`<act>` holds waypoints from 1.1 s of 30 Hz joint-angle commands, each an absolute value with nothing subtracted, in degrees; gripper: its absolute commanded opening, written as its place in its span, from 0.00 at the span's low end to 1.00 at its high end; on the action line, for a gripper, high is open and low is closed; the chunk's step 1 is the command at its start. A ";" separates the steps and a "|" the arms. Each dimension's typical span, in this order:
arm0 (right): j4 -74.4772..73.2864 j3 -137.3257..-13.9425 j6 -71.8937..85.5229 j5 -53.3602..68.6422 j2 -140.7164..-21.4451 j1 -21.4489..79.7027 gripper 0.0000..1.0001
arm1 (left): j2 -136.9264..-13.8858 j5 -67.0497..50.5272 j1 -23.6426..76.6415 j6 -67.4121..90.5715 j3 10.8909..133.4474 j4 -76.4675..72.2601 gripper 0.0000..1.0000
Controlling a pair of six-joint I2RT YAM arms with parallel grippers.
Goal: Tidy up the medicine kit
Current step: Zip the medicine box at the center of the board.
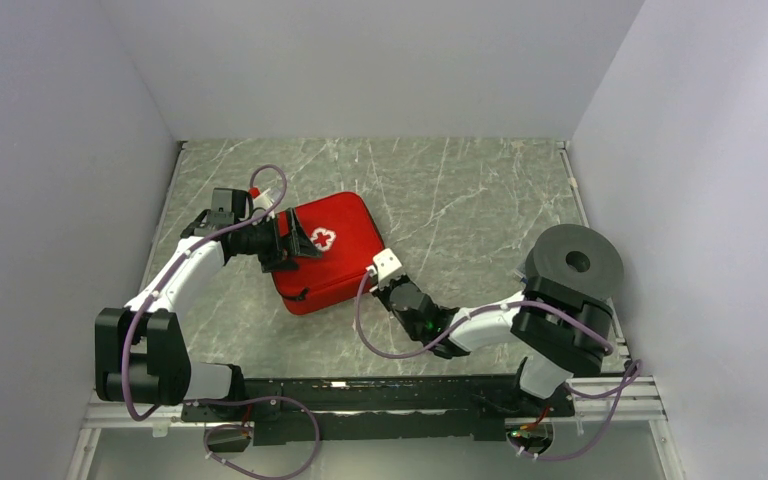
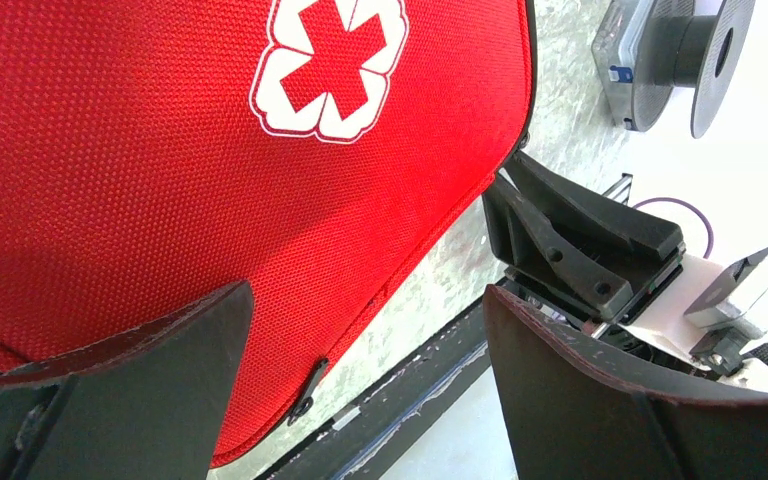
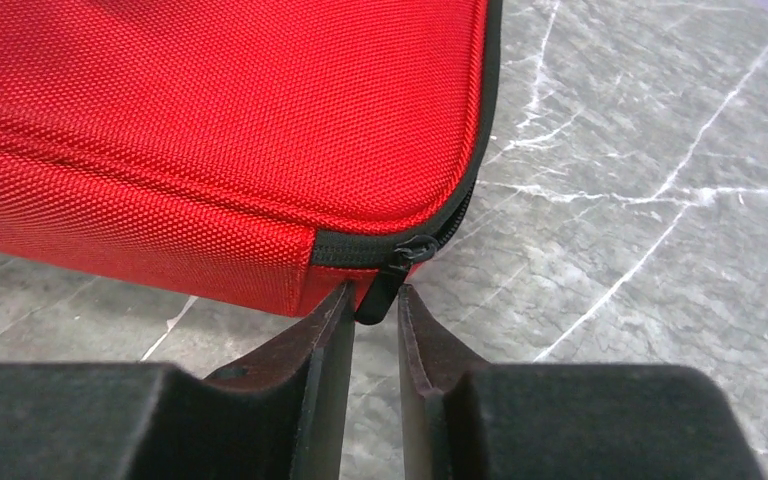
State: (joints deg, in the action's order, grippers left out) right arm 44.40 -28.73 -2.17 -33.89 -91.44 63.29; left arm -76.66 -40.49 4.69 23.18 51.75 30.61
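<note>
The medicine kit (image 1: 335,262) is a red zip case with a white cross, lying closed on the marble table left of centre. My left gripper (image 1: 285,242) is at its left edge, jaws wide open, nothing between them; in the left wrist view the left gripper (image 2: 370,390) hovers over the kit's lid (image 2: 160,150) and a black zip pull (image 2: 305,390). My right gripper (image 1: 385,272) is at the kit's near right corner. In the right wrist view the right gripper (image 3: 375,297) is narrowed round a black zipper pull (image 3: 382,285), with a slim gap still showing.
A grey round disc (image 1: 573,262) stands at the right, close to the right arm's elbow. White walls close in the table on three sides. A black rail (image 1: 380,392) runs along the near edge by the arm bases.
</note>
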 commanded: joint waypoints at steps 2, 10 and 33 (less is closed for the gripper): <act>47.53 -32.07 -4.78 -39.76 -92.86 62.93 0.13 | -76.13 -41.58 4.51 21.97 51.06 30.37 0.92; 49.33 -30.80 -8.42 -37.30 -92.05 62.85 0.00 | -76.03 -41.59 4.49 21.91 51.08 30.52 0.92; 43.67 -18.72 4.02 2.10 -72.22 54.22 0.00 | -71.79 -47.76 5.08 22.07 49.94 26.93 0.92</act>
State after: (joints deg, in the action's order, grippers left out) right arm 41.47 -18.13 0.05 -7.70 -75.83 54.02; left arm -75.29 -43.86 4.69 23.18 50.74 29.82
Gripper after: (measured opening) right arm 0.010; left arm 0.922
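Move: The zipper pull at the medicine box's near right corner hangs about 1 cm ahead of the right fingertips, level with them. From that hand the white cross on the lid lies roughly 10 cm ahead and 11 cm left, some 2 cm higher, and the other zipper tab about 16 cm left and 3 cm back. From the left hand, the pull is some 15 cm right, 5 cm back and a few centimetres lower. The right hand eases forward, pinches the zipper pull, then draws it about 4 cm back and right. ##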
